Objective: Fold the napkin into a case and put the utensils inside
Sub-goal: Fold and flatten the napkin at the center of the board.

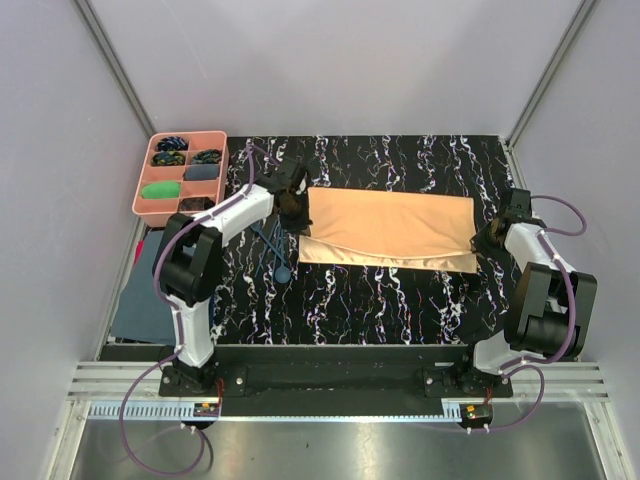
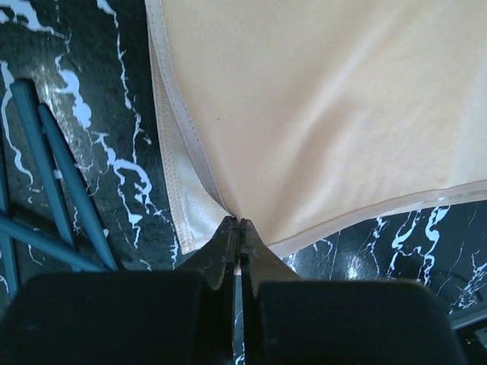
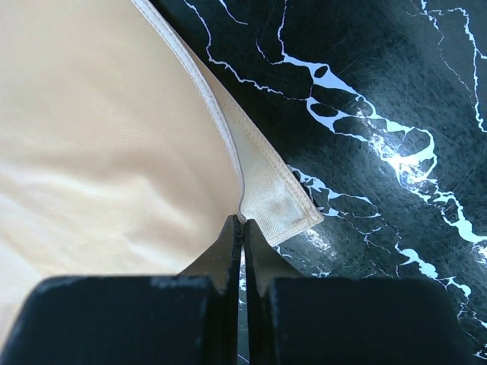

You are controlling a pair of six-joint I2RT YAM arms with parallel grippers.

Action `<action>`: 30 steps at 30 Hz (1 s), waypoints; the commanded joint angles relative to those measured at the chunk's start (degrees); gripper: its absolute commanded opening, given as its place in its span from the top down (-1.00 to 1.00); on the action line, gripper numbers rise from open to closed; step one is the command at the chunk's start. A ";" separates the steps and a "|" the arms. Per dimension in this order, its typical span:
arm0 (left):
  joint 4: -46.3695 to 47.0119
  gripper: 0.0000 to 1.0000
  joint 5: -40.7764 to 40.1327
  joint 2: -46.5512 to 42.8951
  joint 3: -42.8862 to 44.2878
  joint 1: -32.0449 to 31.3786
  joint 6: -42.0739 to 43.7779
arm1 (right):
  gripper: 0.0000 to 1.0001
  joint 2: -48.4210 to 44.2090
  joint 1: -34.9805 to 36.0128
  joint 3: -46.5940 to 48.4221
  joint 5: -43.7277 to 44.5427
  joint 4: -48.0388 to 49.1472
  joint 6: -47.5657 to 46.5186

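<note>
The peach-orange napkin (image 1: 390,228) lies on the black marbled table as a wide folded band, two layers showing at its ends. My left gripper (image 1: 296,212) is at its left end. In the left wrist view this gripper (image 2: 239,222) is shut on the napkin (image 2: 319,114), pinching the fabric where the layers meet near a corner. My right gripper (image 1: 487,238) is at the right end. In the right wrist view it (image 3: 242,220) is shut on the napkin (image 3: 99,137) beside a hemmed corner. The dark blue utensils (image 1: 272,245) lie left of the napkin; their handles (image 2: 53,182) cross.
A pink compartment tray (image 1: 138,195) with small coloured bundles stands at the back left. A dark blue-grey cloth (image 1: 140,290) lies along the table's left edge. Grey walls enclose the table on three sides.
</note>
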 commanded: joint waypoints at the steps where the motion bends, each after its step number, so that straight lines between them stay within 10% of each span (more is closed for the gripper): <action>1: 2.36 1.00 0.56 -5.11 -1.75 -0.11 -0.16 | 1.00 -0.83 -0.26 -0.14 1.06 -1.12 -1.57; 30: 5.00 1.00 -2.52 -10.81 -12.74 -3.10 -1.04 | 1.00 -0.12 -0.70 -1.12 4.14 -2.35 -2.19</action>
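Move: Both hands already pinch the near corners of the raised upper layer of the napkin. The lower layer's near left corner lies about 6 cm back, 2 cm left and 5 cm below the left hand; its near right corner is some 5 cm back, 1 cm right and 5 cm below the right. The utensils lie about 9 cm left and 3 cm back of the left hand; the far left corner is 12 cm ahead of it, the far right corner 14 cm ahead of the right hand. Still pinching the upper layer's corners with shut fingers, both hands draw it back towards the bases and down over the lower layer's near edge. The left travels about 6 cm back, rising slightly at first, then sinking to end 3 cm lower; the right eases evenly some 3 cm back and 3 cm down, its fingers tipping to point straighter down. ##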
